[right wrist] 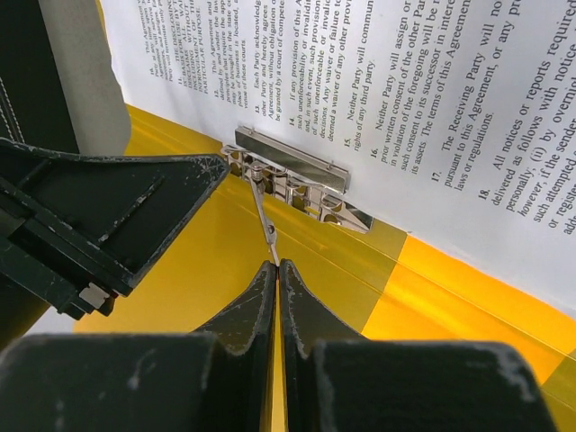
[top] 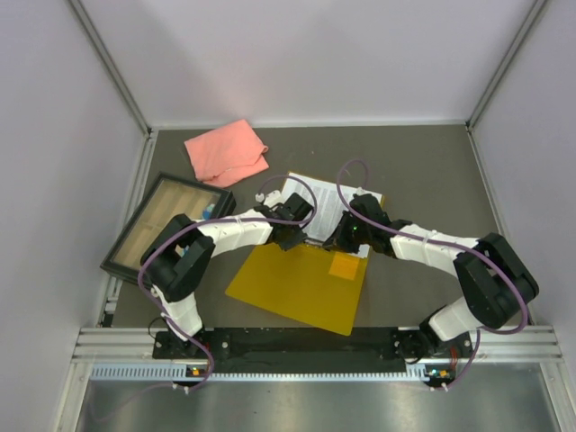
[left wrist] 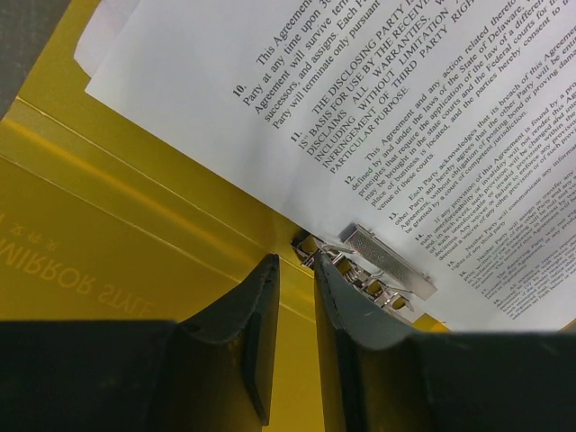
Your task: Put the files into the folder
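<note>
The yellow folder [top: 297, 288] lies open in front of the arm bases. The files [top: 328, 202], white printed sheets, rest on its far half. In the left wrist view the metal clip [left wrist: 387, 261] presses on the edge of the files [left wrist: 270, 117]. My left gripper [left wrist: 295, 261] hovers just beside the clip over the folder [left wrist: 108, 225], open by a narrow gap with nothing between the fingers. My right gripper [right wrist: 278, 265] is shut on the tip of the thin clip lever [right wrist: 264, 220], which rises from the clip [right wrist: 292, 175]. The files [right wrist: 405, 108] lie beyond it.
A pink cloth [top: 227, 151] lies at the back left. A black-framed tray [top: 162, 225] sits at the left edge, close to the left arm. Both grippers [top: 295, 238] [top: 335, 241] crowd together at the folder's spine. Walls enclose the table on three sides.
</note>
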Controlling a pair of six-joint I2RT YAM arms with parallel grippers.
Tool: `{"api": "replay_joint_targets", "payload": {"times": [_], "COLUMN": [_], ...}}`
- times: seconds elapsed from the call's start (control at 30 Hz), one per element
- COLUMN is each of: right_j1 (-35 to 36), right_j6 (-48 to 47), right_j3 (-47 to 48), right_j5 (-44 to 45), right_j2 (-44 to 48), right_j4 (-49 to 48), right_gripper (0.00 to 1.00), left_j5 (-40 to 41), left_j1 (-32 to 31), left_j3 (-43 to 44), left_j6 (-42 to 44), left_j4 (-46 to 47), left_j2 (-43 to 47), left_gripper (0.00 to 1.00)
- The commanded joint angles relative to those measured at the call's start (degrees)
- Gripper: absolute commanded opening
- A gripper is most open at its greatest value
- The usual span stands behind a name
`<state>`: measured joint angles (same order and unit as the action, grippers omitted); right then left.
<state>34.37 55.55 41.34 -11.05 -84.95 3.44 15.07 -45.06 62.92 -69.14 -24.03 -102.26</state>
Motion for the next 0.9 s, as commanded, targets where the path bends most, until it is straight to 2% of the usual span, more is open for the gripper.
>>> {"api": "replay_joint_targets", "payload": {"times": [0.0,0.4,0.47,0.53,0.57,0.6,0.87], "right_j1": [-0.1,-0.1,-0.1,-0.2,0.0,0.0,-0.1], "right_j6": [-1.6,-1.8,-2.7,-3.5,-4.4,-4.9,-9.1], "right_j3": [-0.5,-0.3,-0.3,-0.2,-0.2,-0.3,-0.3], "right_j5": [2.4,2.8,3.0,3.1,3.1,3.0,5.2], "right_j2": [-1.2,-1.5,-2.1,-2.8,-3.6,-4.0,-6.8], "right_j4": [1.6,1.7,1.6,1.3,1.0,0.8,-0.5], "right_gripper": [0.0,0.0,0.0,0.0,0.0,0.0,0.0], "left_j5": [-0.1,-0.9,-0.4,0.7,1.0,1.7,-1.1], "left_j1": [0.0,0.0,0.0,0.0,0.1,0.1,0.1], "left_j3": [-0.4,0.4,0.4,0.5,1.0,1.3,1.7], "left_j6": [-2.8,-4.7,-4.9,-3.6,-2.9,-2.5,2.0], "left_j4": [0.1,-0.3,-1.1,-1.5,-2.3,-2.9,-2.9], "left_j2": [0.8,-3.8,-4.4,-5.0,-5.3,-5.9,-7.3], "left_gripper": [0.27,0.23,0.21,0.14,0.09,0.0,0.0]}}
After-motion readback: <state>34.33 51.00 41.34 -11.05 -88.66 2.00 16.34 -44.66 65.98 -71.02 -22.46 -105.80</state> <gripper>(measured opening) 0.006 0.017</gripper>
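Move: The clip's left end is at the left hand's partly open fingertips, about 1 cm ahead, 1 cm to the right and 1 cm below. The raised lever's free end is right at the right hand's shut tips, with the clip's middle roughly 2 cm ahead, 1 cm left and 3 cm below. The files' middle is some 10 cm ahead of the right hand and 1 cm right; the folder's orange pocket lies 6 cm back and 6 cm right. With its shut fingertips still on the free end of the raised lever, the right hand first stays put, then bears down about 2 cm. Just before and during this, the left hand, having eased slightly down and to the right, goes about 2 cm forward at the clip's left end and shuts its fingers there; whether they pinch the metal can't be seen. ##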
